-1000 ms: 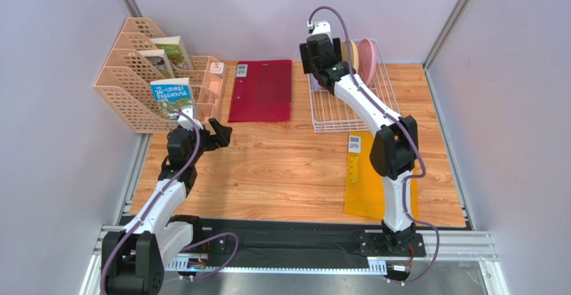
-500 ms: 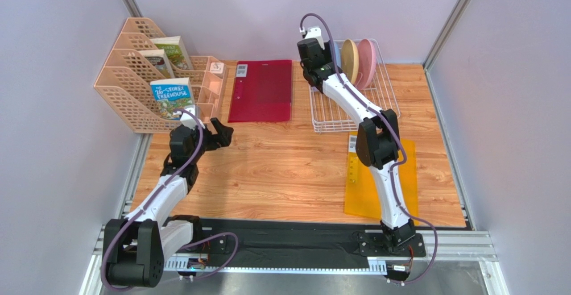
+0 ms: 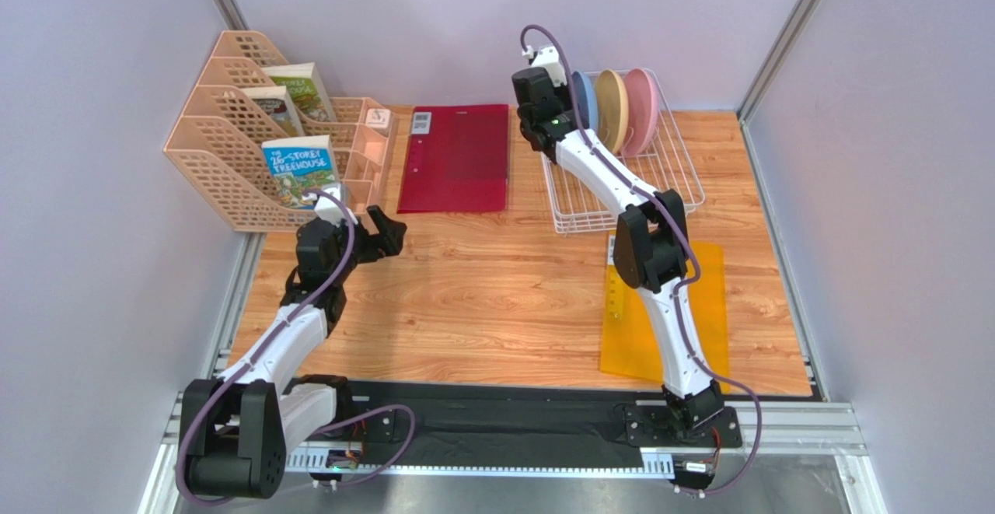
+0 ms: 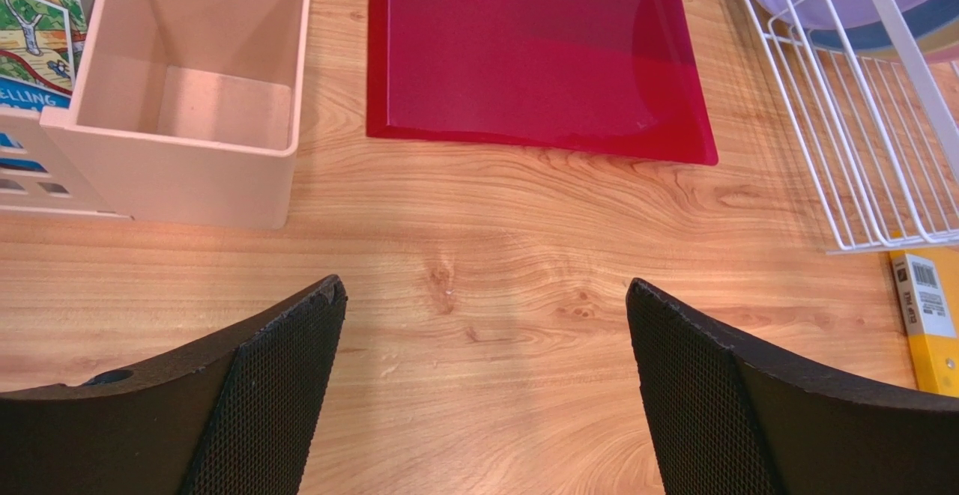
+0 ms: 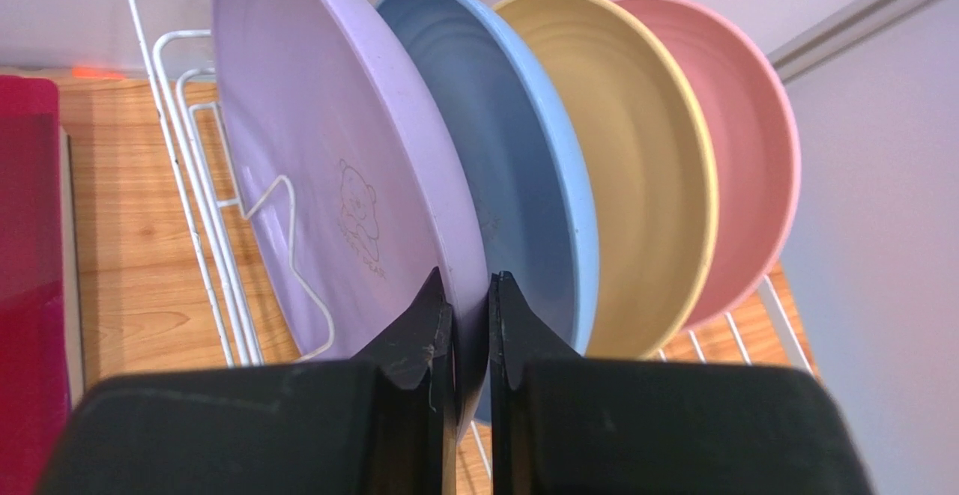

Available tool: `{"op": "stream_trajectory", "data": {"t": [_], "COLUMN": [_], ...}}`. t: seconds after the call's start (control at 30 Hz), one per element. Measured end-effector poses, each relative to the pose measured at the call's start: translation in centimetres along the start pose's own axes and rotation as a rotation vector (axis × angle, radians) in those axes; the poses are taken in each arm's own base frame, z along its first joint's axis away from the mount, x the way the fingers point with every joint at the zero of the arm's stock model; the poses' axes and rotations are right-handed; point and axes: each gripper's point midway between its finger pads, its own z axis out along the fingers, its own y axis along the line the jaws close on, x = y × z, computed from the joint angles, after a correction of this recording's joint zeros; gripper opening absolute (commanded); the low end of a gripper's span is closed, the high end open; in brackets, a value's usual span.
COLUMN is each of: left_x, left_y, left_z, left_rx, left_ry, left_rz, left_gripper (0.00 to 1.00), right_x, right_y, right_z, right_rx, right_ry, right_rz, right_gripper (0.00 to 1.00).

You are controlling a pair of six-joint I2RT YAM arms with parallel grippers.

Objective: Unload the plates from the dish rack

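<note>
Four plates stand on edge in the white wire dish rack (image 5: 194, 197) at the back right: lavender (image 5: 338, 147), blue (image 5: 523, 169), cream-yellow (image 5: 636, 169) and pink (image 5: 749, 158). My right gripper (image 5: 471, 293) is shut on the lower rim of the lavender plate, one finger on each face. From above, the right gripper (image 3: 551, 100) sits at the left end of the dish rack (image 3: 660, 187) and hides the lavender plate. My left gripper (image 4: 484, 293) hangs open over bare wood, holding nothing, left of centre (image 3: 385, 232).
Peach lattice file holders (image 3: 239, 129) with books stand at the back left, a small peach box (image 4: 191, 79) beside them. A red folder (image 3: 456, 158) lies left of the rack. A yellow folder (image 3: 637, 327) lies under the right arm.
The right gripper has shifted left along the rack to the lavender plate and shut on its rim. The left arm has stayed put, open.
</note>
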Motion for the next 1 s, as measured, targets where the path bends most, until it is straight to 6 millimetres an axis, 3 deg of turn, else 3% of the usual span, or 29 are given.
{"op": "stream_trajectory", "data": {"t": [0.37,0.63,0.8,1.0], "left_x": [1.0,1.0,1.1,1.3], "left_y": [1.0,1.3,1.3,0.5], "left_z": [0.2,0.2,0.1,0.1], "left_rx": [-0.044,-0.061,-0.06,-0.013], "left_ry": [0.032,0.036,0.041,0.054], "left_rz": [-0.004,0.003,0.007,0.007], "left_gripper": [1.0,1.0,1.0,1.0], "right_x": [-0.7,-3.5,-5.3,-6.4], "right_y": [-0.3,-4.1,-6.7,-8.3], "right_z": [-3.4,-6.9,-9.4,-13.4], "right_rx": [0.256,0.335,0.316,0.094], "right_ry": [-0.113,-0.168,-0.195,-0.189], "right_rz": [-0.094,-0.019,0.048,0.125], "right_gripper": [0.0,0.0,0.0,0.0]}}
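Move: The right hand already pinches the near rim of the lilac plate in the rack's leftmost slot; the plate's middle lies about 6 cm ahead, 1 cm left and 4 cm below it. Level with that middle, also 6 cm ahead of the hand, stand the blue plate some 4 cm and the yellow one 8 cm to the hand's right. From the left hand the lilac plate is about 28 cm ahead, 40 cm right, 2 cm higher. Keeping its pinch on the lilac plate's rim, the right hand first eases back about 3 cm while rising 2 cm, rolling its left side down and swinging a little clockwise. It then draws the plate steeply up and back out of its slot, away from the blue plate, some 13 cm up and 11 cm back in all, with the fingertips tipping up about 15 degrees and the roll and swing undone by the end. ##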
